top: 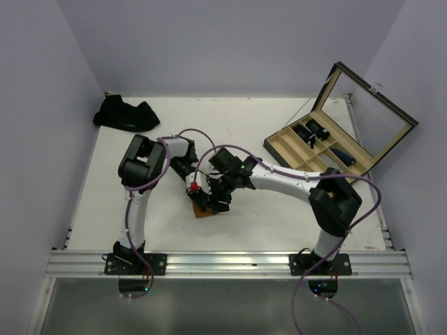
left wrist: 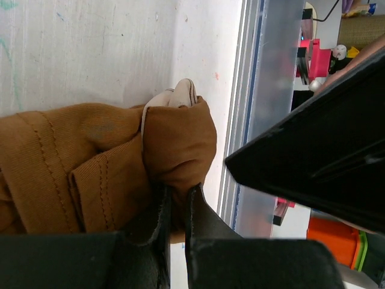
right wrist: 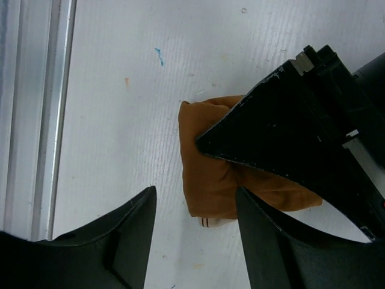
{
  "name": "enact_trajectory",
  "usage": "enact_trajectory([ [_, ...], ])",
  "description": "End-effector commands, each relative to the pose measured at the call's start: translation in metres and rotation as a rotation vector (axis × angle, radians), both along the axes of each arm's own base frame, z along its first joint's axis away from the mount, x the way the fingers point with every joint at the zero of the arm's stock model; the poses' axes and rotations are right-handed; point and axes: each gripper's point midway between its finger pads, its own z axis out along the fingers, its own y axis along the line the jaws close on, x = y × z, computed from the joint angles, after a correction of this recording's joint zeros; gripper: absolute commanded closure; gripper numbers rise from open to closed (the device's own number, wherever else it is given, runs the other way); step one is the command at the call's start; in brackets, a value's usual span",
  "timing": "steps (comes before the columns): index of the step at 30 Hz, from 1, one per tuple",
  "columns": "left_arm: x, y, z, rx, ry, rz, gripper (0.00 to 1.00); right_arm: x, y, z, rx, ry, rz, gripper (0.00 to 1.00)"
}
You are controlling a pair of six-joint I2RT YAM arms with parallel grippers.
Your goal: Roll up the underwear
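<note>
The rust-orange underwear [top: 203,211] lies bunched on the table near the front edge, with both grippers over it. In the left wrist view my left gripper [left wrist: 177,197] is shut on a fold of the orange cloth [left wrist: 90,162], and the cream waistband [left wrist: 175,96] pokes out behind that fold. My right gripper [right wrist: 195,194] is open above the cloth [right wrist: 207,174], its fingers standing either side of the cloth's near corner. The left gripper's black body [right wrist: 289,132] covers part of the cloth in that view. A dark heap of underwear [top: 124,114] sits at the back left.
A wooden compartment box [top: 302,150] with its glass lid [top: 369,115] raised stands at the back right, with dark rolled items in some compartments. The aluminium rail [top: 230,263] runs along the table's near edge, close to the orange cloth.
</note>
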Motion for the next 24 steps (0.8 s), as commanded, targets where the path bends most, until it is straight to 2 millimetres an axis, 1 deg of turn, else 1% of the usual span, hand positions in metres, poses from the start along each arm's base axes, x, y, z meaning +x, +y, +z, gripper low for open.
enact_trajectory([
  [1, 0.018, 0.04, -0.081, 0.178, -0.241, -0.206, 1.0, 0.01, 0.013, -0.008, 0.028, -0.105, 0.08, 0.41],
  [3, 0.018, 0.04, -0.081, 0.18, -0.239, -0.204, 1.0, 0.007, 0.015, -0.016, 0.019, -0.109, 0.108, 0.42],
  [4, 0.017, 0.04, -0.082, 0.181, -0.237, -0.203, 0.99, 0.005, 0.015, -0.026, 0.001, -0.097, 0.118, 0.43],
  [5, 0.018, 0.04, -0.082, 0.182, -0.239, -0.204, 0.99, 0.005, 0.015, -0.031, -0.006, -0.099, 0.125, 0.44],
  [8, 0.02, 0.04, -0.084, 0.186, -0.244, -0.2, 0.96, 0.002, 0.013, -0.046, -0.028, -0.088, 0.141, 0.52],
  [9, 0.021, 0.039, -0.083, 0.187, -0.249, -0.199, 0.92, 0.001, 0.013, -0.049, -0.028, -0.088, 0.145, 0.65],
  [10, 0.022, 0.039, -0.084, 0.192, -0.251, -0.193, 0.89, -0.001, 0.011, -0.054, -0.036, -0.08, 0.148, 0.72],
  [11, 0.023, 0.039, -0.084, 0.192, -0.26, -0.192, 0.86, -0.003, 0.009, -0.062, -0.054, -0.066, 0.154, 0.78],
  [12, 0.027, 0.037, -0.079, 0.184, -0.285, -0.188, 0.81, -0.007, 0.005, -0.066, -0.07, -0.041, 0.161, 0.88],
  [13, 0.03, 0.036, -0.077, 0.172, -0.311, -0.176, 0.78, -0.01, 0.004, -0.068, -0.076, -0.021, 0.168, 0.93],
  [14, 0.04, 0.029, -0.061, 0.139, -0.381, -0.153, 0.74, -0.015, 0.0, -0.073, -0.094, 0.009, 0.167, 1.0],
  [16, 0.058, 0.024, -0.047, 0.104, -0.483, -0.076, 0.69, -0.022, -0.001, -0.076, -0.097, 0.053, 0.166, 1.0],
  [17, 0.066, 0.018, -0.033, 0.062, -0.524, -0.03, 0.67, -0.024, -0.002, -0.077, -0.105, 0.084, 0.147, 1.0],
  [18, 0.08, 0.023, -0.007, 0.032, -0.604, 0.046, 0.59, -0.03, -0.006, -0.085, -0.13, 0.132, 0.14, 1.0],
  [19, 0.098, 0.02, 0.008, 0.007, -0.669, 0.132, 0.58, -0.031, -0.003, -0.083, -0.122, 0.166, 0.132, 1.0],
  [20, 0.11, 0.02, 0.043, -0.046, -0.756, 0.203, 0.57, -0.033, -0.003, -0.085, -0.135, 0.211, 0.107, 1.0],
  [21, 0.116, 0.036, 0.051, -0.04, -0.776, 0.283, 0.56, -0.037, -0.007, -0.092, -0.165, 0.262, 0.091, 1.0],
  [22, 0.131, 0.04, 0.065, -0.045, -0.831, 0.363, 0.55, -0.033, -0.004, -0.092, -0.163, 0.289, 0.067, 1.0],
  [23, 0.138, 0.053, 0.072, -0.008, -0.882, 0.411, 0.55, -0.036, -0.001, -0.091, -0.163, 0.348, 0.042, 1.0],
  [24, 0.138, 0.069, 0.087, 0.018, -0.954, 0.458, 0.55, -0.038, -0.002, -0.092, -0.177, 0.389, 0.023, 1.0],
])
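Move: The brown underwear is partly rolled on its base-side edge. Its middle lies from the right hand about 2 cm ahead, 3 cm left and 5 cm below. The left hand already pinches the roll, with the underwear's middle some 3 cm ahead of that hand, 1 cm to its right and 1 cm below. From the right hand, the open box stands roughly 37 cm right and 18 cm ahead; the black garment lies about 31 cm left, 35 cm ahead. Down by about 4.5 cm, drifting slightly left, the right hand sinks onto the rolled edge and its open fingers shut, pinching the roll. It then shifts some 2 cm farther left, still gripping. Meanwhile the left fingers open and let go; late on, that hand pulls away fast, forward with left and up, some 9 cm in all, its fingers tipping more steeply down. ##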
